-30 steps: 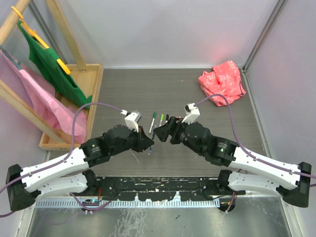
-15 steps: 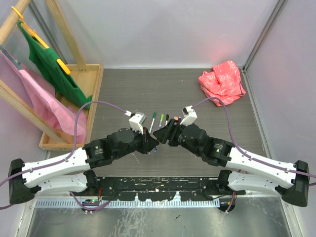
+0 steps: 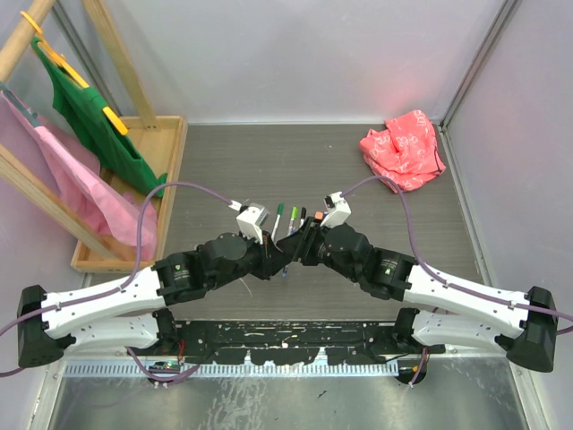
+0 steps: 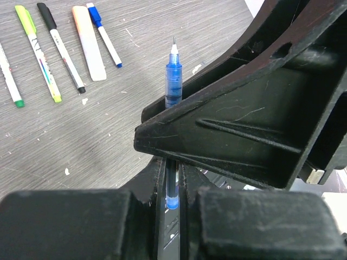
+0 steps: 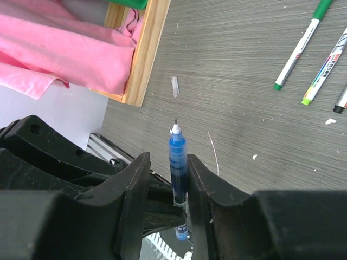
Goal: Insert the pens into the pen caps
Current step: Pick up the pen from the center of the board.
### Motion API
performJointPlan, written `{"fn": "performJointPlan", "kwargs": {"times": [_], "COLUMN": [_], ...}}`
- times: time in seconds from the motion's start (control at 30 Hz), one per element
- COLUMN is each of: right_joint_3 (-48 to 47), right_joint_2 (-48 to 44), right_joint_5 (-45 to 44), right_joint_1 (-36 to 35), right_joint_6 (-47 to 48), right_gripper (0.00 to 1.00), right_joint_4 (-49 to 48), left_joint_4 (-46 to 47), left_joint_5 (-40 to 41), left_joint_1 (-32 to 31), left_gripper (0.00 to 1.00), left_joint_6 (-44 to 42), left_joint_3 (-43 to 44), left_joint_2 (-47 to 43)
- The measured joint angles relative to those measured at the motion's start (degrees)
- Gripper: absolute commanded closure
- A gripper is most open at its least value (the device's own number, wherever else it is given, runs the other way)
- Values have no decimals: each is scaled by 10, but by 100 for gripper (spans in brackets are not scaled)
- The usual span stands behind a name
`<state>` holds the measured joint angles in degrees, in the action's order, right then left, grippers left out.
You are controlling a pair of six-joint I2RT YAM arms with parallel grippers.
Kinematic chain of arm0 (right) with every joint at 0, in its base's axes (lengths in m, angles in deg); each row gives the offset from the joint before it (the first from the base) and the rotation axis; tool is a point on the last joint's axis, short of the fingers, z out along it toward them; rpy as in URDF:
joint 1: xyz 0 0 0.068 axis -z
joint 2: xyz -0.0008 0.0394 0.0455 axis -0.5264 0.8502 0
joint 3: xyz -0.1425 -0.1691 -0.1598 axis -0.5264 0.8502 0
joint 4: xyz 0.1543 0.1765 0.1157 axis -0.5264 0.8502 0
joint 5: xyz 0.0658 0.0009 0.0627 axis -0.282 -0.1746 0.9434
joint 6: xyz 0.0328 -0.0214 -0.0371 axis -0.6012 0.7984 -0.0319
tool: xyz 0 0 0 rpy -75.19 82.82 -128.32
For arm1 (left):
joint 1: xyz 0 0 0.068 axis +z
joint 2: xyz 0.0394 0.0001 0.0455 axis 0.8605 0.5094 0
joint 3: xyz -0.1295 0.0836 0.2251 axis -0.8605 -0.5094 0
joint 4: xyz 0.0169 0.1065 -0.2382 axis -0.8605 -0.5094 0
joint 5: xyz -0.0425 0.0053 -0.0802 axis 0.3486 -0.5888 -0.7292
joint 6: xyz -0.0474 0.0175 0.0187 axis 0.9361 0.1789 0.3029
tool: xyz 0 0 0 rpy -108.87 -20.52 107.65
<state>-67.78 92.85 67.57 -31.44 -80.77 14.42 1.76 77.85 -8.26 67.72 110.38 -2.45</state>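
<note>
My left gripper (image 4: 172,176) is shut on the lower barrel of a blue pen (image 4: 173,81), which stands upright with its bare needle tip showing. The right gripper (image 5: 168,162) straddles the same blue pen (image 5: 178,162). Its jaws are narrow: one finger touches the barrel and a slim gap is left at the other. The two grippers meet at the table's middle front (image 3: 285,255). Several more pens (image 4: 59,49) lie in a row on the table, with coloured pen caps (image 4: 24,13) fitted on them. I see no loose cap for the blue pen.
A wooden rack (image 3: 166,170) with green and pink cloths stands at the left. A red crumpled bag (image 3: 403,148) lies at the back right. A small pale sliver (image 5: 174,85) rests on the table near the rack's base.
Both arms have come together at the middle. The right jaws have narrowed around the blue pen, which the left gripper keeps holding.
</note>
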Motion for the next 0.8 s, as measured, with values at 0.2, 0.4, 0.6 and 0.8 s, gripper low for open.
{"fn": "performJointPlan", "kwargs": {"times": [0.2,0.4,0.6,0.8], "right_joint_3": [1,7,8,8], "right_joint_2": [4,4,3,-5], "right_joint_5": [-3,-7,-7,-25], "right_joint_1": [3,4,3,3], "right_joint_6": [2,3,3,5], "right_gripper": [76,96,100,100], "right_joint_4": [3,1,-5,2], "left_joint_4": [-3,-10,-29,-67], "left_joint_5": [16,24,47,91], "left_joint_1": [-1,-2,-3,-6], "left_gripper": [100,88,63,57], "left_joint_6": [0,0,2,6], "left_joint_3": [1,4,15,20], "left_joint_2": [0,0,0,-18]}}
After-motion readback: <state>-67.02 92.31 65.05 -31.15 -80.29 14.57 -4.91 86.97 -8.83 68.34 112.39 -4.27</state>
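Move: Between the fingertips of both hands stands the uncapped blue pen, tip up: the left hand grips its lower part, its middle about 1 cm above that hand's point, while the right fingers straddle it at about mid-height, not yet shut, its middle level with them. From either hand, on the table some 20 cm lower and about 13 cm ahead, lie the green-capped pen 3 cm to the left, the lime-capped pen 1 cm to the right and the black-capped pen 4 cm to the right. Closing on the upright blue pen, the right hand pinches it above the left fingers while sinking barely 1 cm, then eases slightly up and to the right. Only once that grip has settled does the left hand open and let go, backing off about 3 cm to the left and a little forward, turning some 10 degrees counter-clockwise. ##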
